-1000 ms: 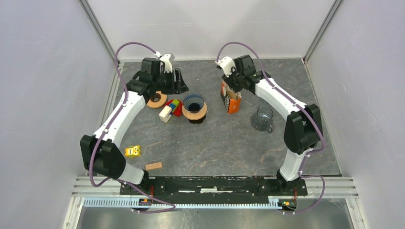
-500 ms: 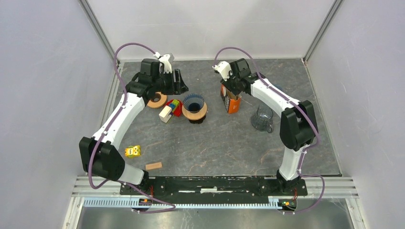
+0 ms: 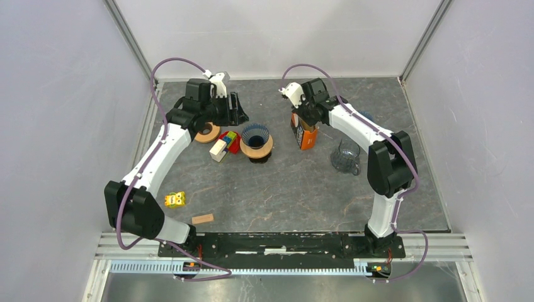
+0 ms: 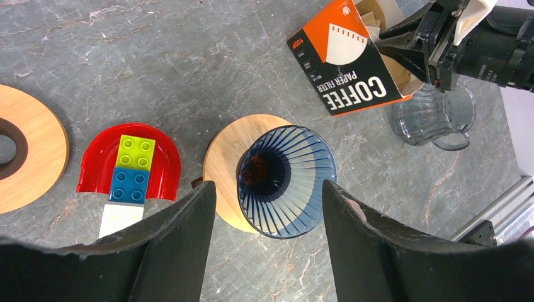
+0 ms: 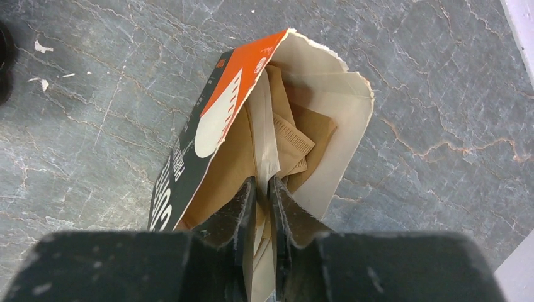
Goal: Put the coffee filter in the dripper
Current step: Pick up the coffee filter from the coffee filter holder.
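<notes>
The dark blue ribbed dripper (image 3: 255, 135) (image 4: 286, 179) sits on a round wooden stand near the middle of the table. My left gripper (image 3: 236, 108) (image 4: 267, 189) hovers above it, open and empty. To its right stands the orange and black filter box (image 3: 305, 133) (image 5: 208, 138) with its top torn open. My right gripper (image 3: 303, 119) (image 5: 262, 184) reaches down into the box. Its fingers are closing on a pale cardboard flap (image 5: 264, 126) among several brown coffee filters.
A glass server (image 3: 346, 156) (image 4: 431, 113) stands right of the box. A wooden ring (image 3: 206, 132), a red piece with toy bricks (image 3: 227, 141) and a white block lie left of the dripper. A yellow toy (image 3: 174, 199) and a wooden block (image 3: 202, 219) lie near the front left.
The right arm has swung a little to the left and sunk into the box, and its jaws have narrowed. The left arm has stayed still.
</notes>
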Controlling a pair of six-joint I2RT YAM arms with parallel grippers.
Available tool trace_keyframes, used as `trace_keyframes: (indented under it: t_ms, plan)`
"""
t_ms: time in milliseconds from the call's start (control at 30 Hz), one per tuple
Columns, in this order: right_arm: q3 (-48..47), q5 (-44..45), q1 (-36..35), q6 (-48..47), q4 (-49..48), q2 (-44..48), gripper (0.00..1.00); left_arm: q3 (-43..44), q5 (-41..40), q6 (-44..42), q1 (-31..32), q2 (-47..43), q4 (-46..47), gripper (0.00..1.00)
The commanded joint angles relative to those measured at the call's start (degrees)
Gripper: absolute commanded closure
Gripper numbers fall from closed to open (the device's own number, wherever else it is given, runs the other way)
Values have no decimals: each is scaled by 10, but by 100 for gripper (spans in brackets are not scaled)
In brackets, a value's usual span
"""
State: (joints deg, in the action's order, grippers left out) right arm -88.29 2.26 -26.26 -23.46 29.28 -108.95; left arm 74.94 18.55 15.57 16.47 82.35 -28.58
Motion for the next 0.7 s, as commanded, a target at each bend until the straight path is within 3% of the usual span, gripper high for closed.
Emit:
trace_keyframes:
  t_ms: [0, 167, 667]
  plan:
    - [-41, 7, -4, 1, 5, 3, 86, 2, 11, -18, -2, -20, 22, 31]
    - [-64, 8, -5, 6, 15, 5, 100, 9, 5, -37, -2, -20, 11, 30]
    - [-111, 15, -4, 15, 39, 29, 100, 14, 4, -42, -2, -24, 14, 30]
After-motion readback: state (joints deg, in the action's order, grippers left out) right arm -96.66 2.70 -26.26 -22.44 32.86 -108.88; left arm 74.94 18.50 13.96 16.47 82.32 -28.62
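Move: The right fingers are already down in the mouth of the coffee filter holder, with the coffee filter between them, its middle about 2 cm below; the holder's middle is some 5 cm below and 1 cm back. The dripper stands about 14 cm to the left and 5 cm back, the glass jug roughly 12 cm to the right and 9 cm back. From the left hand, the filter lies about 17 cm right, 5 cm ahead and 14 cm below. The right fingers close on the coffee filter, then rise about 5 cm, drifting slightly forward, from the holder. ##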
